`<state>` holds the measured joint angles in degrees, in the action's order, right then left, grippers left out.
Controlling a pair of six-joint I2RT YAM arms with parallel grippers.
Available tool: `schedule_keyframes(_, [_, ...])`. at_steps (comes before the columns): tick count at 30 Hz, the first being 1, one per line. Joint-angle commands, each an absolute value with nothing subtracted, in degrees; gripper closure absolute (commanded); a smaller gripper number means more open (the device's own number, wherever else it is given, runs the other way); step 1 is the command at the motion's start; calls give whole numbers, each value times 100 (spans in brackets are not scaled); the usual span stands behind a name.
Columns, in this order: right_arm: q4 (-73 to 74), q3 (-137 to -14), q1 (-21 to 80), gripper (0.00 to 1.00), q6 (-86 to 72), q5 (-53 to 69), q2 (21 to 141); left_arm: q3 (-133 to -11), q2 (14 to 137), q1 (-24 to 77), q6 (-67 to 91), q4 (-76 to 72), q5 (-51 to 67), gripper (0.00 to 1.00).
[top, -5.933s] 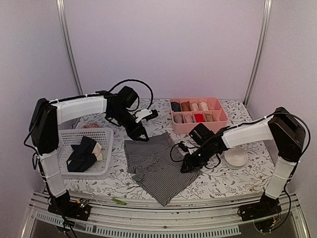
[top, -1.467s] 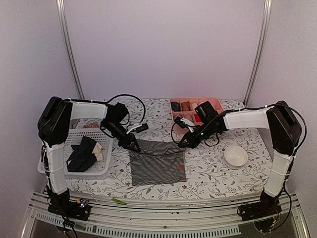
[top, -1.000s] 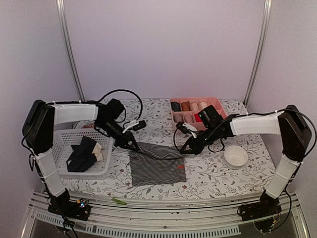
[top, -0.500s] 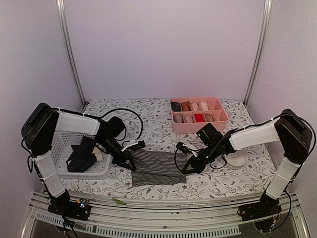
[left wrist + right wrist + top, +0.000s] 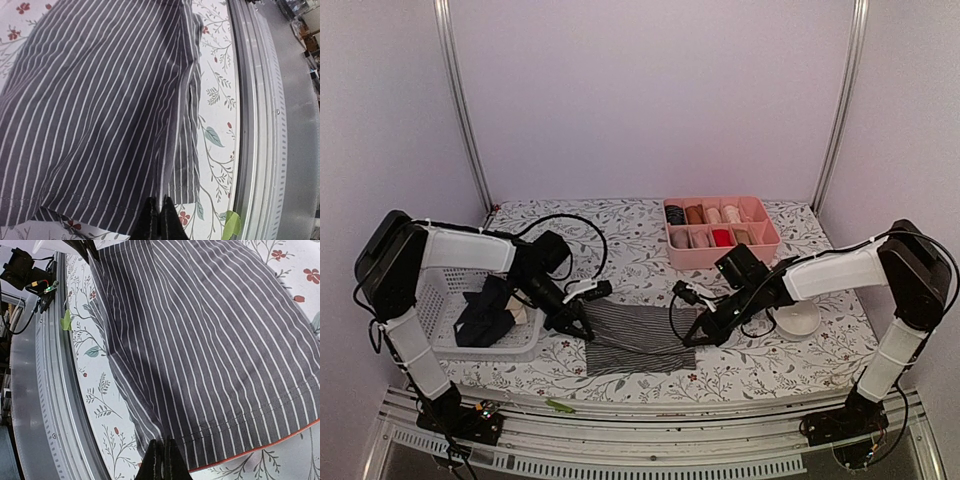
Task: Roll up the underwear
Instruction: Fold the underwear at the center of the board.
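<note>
The grey-and-white striped underwear (image 5: pixel 638 340) lies folded flat on the floral table, left of centre. My left gripper (image 5: pixel 582 332) is shut on its left edge, and in the left wrist view the closed black tips (image 5: pixel 160 216) pinch a fold of the striped cloth (image 5: pixel 100 100) near its hem. My right gripper (image 5: pixel 700 338) is shut on the right edge. The right wrist view shows its tips (image 5: pixel 163 456) closed on a crease of the cloth (image 5: pixel 210 330) beside the red-trimmed hem. More black and cream underwear (image 5: pixel 488 312) lies in the basket.
A white mesh basket (image 5: pixel 438 282) stands at the left. A pink divided tray (image 5: pixel 772 238) with rolled garments stands at the back right. A white bowl (image 5: pixel 798 318) sits right of the right gripper. The metal rail (image 5: pixel 650 425) runs along the near edge, with a green scrap (image 5: pixel 560 406) on it.
Both grippers have drawn the far edge of the striped underwear toward the near side, folding it into a narrower band. Over the last half second they have barely shifted.
</note>
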<state>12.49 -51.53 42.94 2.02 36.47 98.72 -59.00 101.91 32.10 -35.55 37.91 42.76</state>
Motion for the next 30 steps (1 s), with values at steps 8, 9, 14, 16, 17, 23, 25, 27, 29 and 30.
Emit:
schedule_keyframes(8, [1061, -5022, 4590, 100, 47, 3740, 10099, -5622, 9908, 3770, -3977, 3962, 4142, 100])
schedule_keyframes(9, [1079, -5011, 4588, 100, 60, 3724, 10113, -5591, 9908, 3804, -3973, 3937, 4084, 100])
schedule_keyframes(14, [1178, -5013, 4592, 100, 129, 3651, 10110, -5551, 9957, 3817, -3954, 3868, 3890, 100])
schedule_keyframes(16, [1228, -5025, 4585, 100, 162, 3631, 10072, -5547, 9987, 3821, -3983, 3861, 3816, 100])
schedule_keyframes(17, [1247, -5041, 4587, 100, 172, 3630, 10038, -5534, 9999, 3823, -4000, 3854, 3770, 100])
schedule_keyframes(23, [1538, -5064, 4593, 81, 232, 3923, 9825, -5533, 9948, 3822, -4222, 4037, 3703, 90])
schedule_keyframes(25, [1754, -5128, 4593, 67, 299, 4100, 9736, -5622, 9812, 3819, -4363, 4203, 3826, 74])
schedule_keyframes(27, [1993, -5265, 4589, 58, 324, 4136, 9628, -5731, 9562, 3819, -4436, 4327, 3984, 63])
schedule_keyframes(29, [2138, -5436, 4587, 56, 301, 4088, 9521, -5852, 9361, 3821, -4465, 4383, 4127, 60])
schedule_keyframes(30, [2160, -5507, 4583, 56, 278, 4057, 9489, -5910, 9291, 3823, -4423, 4370, 4178, 60])
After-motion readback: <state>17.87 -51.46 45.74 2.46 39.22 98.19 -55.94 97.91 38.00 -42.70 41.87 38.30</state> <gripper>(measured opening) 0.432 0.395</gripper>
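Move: The striped underwear's far edge is already pinched at its two ends, one in each hand. The near edge it is being brought to lies about 7 cm back from the left hand and some 6 cm back from the right, roughly 2 cm below both. The white basket's middle is about 24 cm left of the left hand and 7 cm farther out; the white plate is some 25 cm right of the right hand and 6 cm ahead. The pinched edge of the underwear is drawn back towards the near edge and lowered about 1.5 cm by both hands, the left going back some 4 cm while turning roughly 10 degrees clockwise, the right only 2 cm. Both then open a little under halfway, let go of the cloth and start rising, the right easing back another 1.5 cm. ##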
